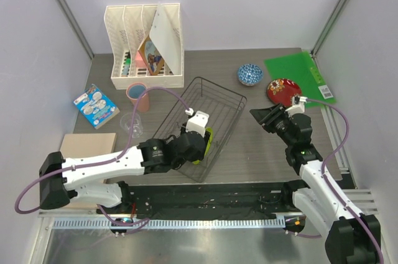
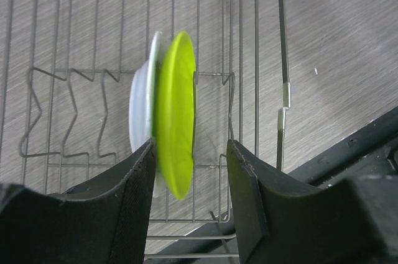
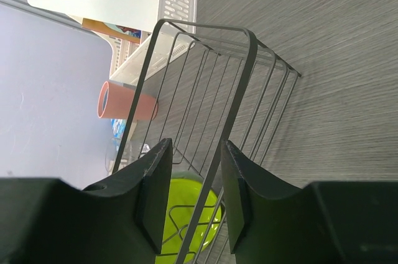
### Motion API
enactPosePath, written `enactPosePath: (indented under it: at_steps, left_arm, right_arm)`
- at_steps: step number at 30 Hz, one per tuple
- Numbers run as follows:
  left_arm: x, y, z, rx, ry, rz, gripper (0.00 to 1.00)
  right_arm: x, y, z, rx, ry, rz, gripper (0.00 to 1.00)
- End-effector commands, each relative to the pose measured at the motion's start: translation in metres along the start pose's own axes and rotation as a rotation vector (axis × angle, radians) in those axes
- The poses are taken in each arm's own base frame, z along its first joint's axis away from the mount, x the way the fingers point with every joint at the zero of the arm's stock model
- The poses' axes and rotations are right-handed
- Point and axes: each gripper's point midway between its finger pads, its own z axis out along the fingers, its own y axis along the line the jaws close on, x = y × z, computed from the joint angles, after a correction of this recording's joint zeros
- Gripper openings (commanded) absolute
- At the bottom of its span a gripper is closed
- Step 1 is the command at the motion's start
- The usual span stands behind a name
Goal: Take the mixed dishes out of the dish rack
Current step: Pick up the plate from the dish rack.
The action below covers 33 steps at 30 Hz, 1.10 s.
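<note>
The black wire dish rack [image 1: 214,105] sits mid-table. A green plate [image 2: 176,115] and a white plate [image 2: 140,109] stand on edge against its prongs. My left gripper [image 2: 189,158] is open at the rack's near end; its jaws straddle the green plate's lower edge, with a gap on the right side. My right gripper [image 1: 260,117] is open beside the rack's right side, and the rim wire [image 3: 233,99] shows in the gap between its fingers, untouched. On the table are the pink cup [image 1: 138,96], glass tumbler [image 1: 132,124], blue bowl [image 1: 250,74] and red plate [image 1: 283,90].
A white slotted file organizer [image 1: 146,46] with papers stands at the back left. A green folder [image 1: 298,74] lies at the back right under the red plate. A blue packet [image 1: 96,105] and a wooden board [image 1: 87,146] lie at the left.
</note>
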Motion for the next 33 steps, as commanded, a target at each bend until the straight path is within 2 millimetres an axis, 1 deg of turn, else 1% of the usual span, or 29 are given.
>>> enactPosePath:
  at_steps: [1,8,15,16,19,20,22,25,27,28,29,31,32,33]
  left_arm:
    - [-0.008,-0.01,0.006,-0.004,-0.034,-0.027,0.49]
    - [0.007,-0.003,0.016,-0.064,-0.003,-0.02,0.48]
    - [0.015,0.006,0.02,-0.105,0.002,-0.004,0.47]
    - [0.019,0.006,0.023,-0.113,0.015,0.01,0.46]
    - [0.026,0.008,0.027,-0.138,0.039,0.03,0.4]
    - [0.026,0.01,0.027,-0.152,0.04,0.028,0.35]
    - [0.024,0.012,0.027,-0.165,0.027,0.031,0.29]
    - [0.022,0.017,0.027,-0.197,0.018,0.049,0.27]
    - [0.023,0.019,0.027,-0.207,0.021,0.057,0.22]
    - [0.022,0.019,0.026,-0.208,0.017,0.057,0.2]
    - [0.02,0.019,0.024,-0.206,0.01,0.053,0.11]
    - [0.014,0.02,0.021,-0.207,-0.009,0.056,0.03]
    - [0.011,0.02,0.018,-0.208,-0.021,0.059,0.0]
    - [0.004,0.02,0.013,-0.199,-0.039,0.056,0.0]
  right_arm:
    - [-0.003,0.009,-0.001,-0.045,-0.015,-0.03,0.42]
    - [-0.003,0.005,-0.002,-0.027,-0.017,-0.041,0.43]
    - [0.001,0.0,-0.001,-0.018,-0.007,-0.038,0.42]
    - [0.002,-0.001,-0.001,-0.015,-0.006,-0.035,0.42]
    - [0.003,-0.003,-0.001,-0.012,-0.003,-0.035,0.42]
    - [0.005,-0.004,-0.001,-0.008,0.0,-0.032,0.42]
    - [0.005,-0.005,-0.001,-0.007,-0.001,-0.033,0.42]
    - [0.005,-0.006,-0.001,-0.003,-0.002,-0.033,0.42]
    - [0.005,-0.007,-0.001,0.0,-0.003,-0.03,0.42]
    - [0.005,-0.007,-0.001,0.0,-0.003,-0.032,0.42]
    - [0.005,-0.007,-0.001,0.0,-0.003,-0.032,0.42]
    - [0.005,-0.006,-0.002,-0.002,-0.006,-0.033,0.42]
    - [0.004,-0.007,-0.002,0.0,-0.009,-0.034,0.42]
    - [0.004,-0.006,-0.002,-0.002,-0.011,-0.033,0.42]
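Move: The green plate stands on edge in the dish rack, its middle about 3 cm ahead of the left hand, not noticeably to either side, and some 9 cm below. The white plate stands right beside it, about 2 cm to its left and level with it. The wire rack's middle is roughly 9 cm ahead of the left hand, 2 cm to its left and 12 cm down. From the right hand the green plate lies about 15 cm to the left, 10 cm back and 10 cm below. Downward about 5 cm, in two easy stages, the left hand lowers its half-open fingers astride the near upper rim of the green plate, rolling about 10 degrees so its left side rises. It then shuts on the rim while shifting a little forward and left, pinching it, one finger between the green and white plates. ##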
